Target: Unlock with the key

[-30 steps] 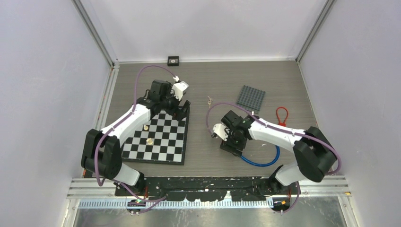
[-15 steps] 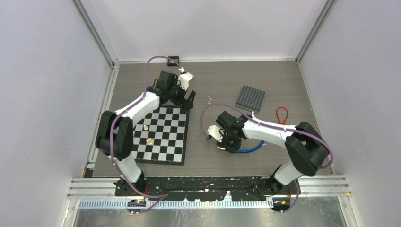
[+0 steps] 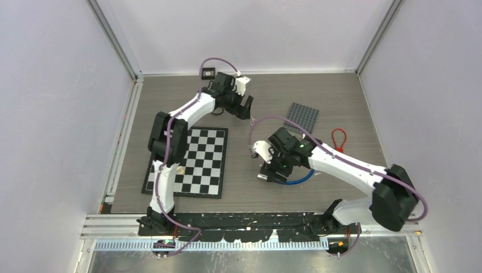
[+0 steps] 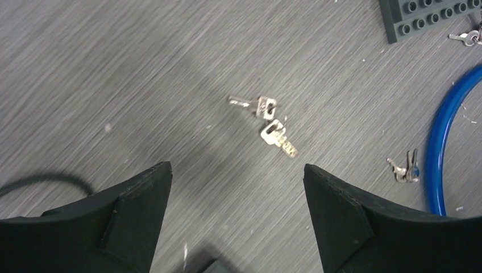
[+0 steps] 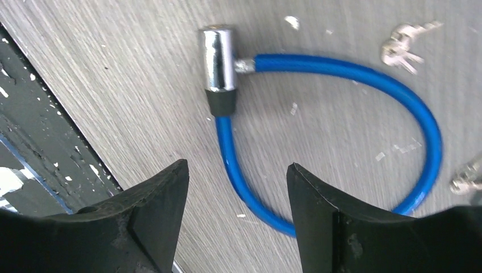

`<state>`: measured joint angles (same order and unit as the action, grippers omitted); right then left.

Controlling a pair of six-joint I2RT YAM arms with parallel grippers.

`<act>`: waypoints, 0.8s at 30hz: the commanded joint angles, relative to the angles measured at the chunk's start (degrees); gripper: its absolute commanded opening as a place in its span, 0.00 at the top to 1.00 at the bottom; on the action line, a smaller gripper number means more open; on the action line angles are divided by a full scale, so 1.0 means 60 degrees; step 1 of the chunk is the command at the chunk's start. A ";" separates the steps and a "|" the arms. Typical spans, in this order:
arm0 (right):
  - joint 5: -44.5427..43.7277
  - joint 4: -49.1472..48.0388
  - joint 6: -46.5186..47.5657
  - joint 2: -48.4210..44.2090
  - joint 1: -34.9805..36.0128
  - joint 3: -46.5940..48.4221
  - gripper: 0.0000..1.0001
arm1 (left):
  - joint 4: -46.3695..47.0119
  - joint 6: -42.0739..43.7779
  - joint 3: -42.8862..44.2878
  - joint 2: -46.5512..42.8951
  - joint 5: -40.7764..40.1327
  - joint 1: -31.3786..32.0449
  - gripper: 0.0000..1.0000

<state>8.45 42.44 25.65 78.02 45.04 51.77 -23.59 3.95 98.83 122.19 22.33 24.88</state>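
A pair of small silver keys (image 4: 271,121) on a ring lies on the grey wood-grain table, just ahead of my left gripper (image 4: 236,166). That gripper is open and holds nothing. It hovers at the back centre of the table (image 3: 245,111). The lock is a blue cable loop (image 5: 341,65) with a chrome cylinder (image 5: 217,60) and a black collar. My right gripper (image 5: 236,165) hangs open above the cable's near bend, gripping nothing. In the top view it is at the table's middle (image 3: 271,170).
More small keys (image 4: 403,168) lie beside the blue cable (image 4: 449,142), and another set (image 5: 403,42) lies past the loop. A grey studded plate (image 3: 302,116) and a red loop (image 3: 339,138) lie at the right. The chessboard (image 3: 193,165) with a brass piece (image 3: 179,169) lies at the left.
My left arm has swung from over the chessboard to the back centre, above the keys. The blue cable has shifted left and lies in a wide open loop under my right gripper.
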 commanded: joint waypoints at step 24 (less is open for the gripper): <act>0.0478 0.0072 -0.0339 -0.1917 -0.2280 -0.0721 0.35 | -0.1941 0.0539 0.3462 0.2642 -0.2111 0.1630 0.54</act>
<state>10.41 42.98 24.01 66.04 31.64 47.62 -34.11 5.67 116.36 136.99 12.34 34.39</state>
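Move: The keyring at mid-table lies about 5 cm right, 1 cm back and 8 cm below the left hand; the grey baseplate is level with that hand, 23 cm to its right, and the small keys 11 cm back and 11 cm right. From the right hand, the lock's metal barrel is about 5 cm left and 6 cm down, the small keys 11 cm ahead and 2 cm left. The left hand swings some 6.5 cm right and sinks about 5.5 cm onto the spot over the keyring, drifting slightly back, while its nearly wide-open fingers narrow to about half and tilt more steeply down around the keys without a visible grip. Meanwhile the empty right hand backs off from the lock barrel, going right, up and a little forward and turning clockwise some 15 degrees, then holds above the blue cable with fingers still part open. ##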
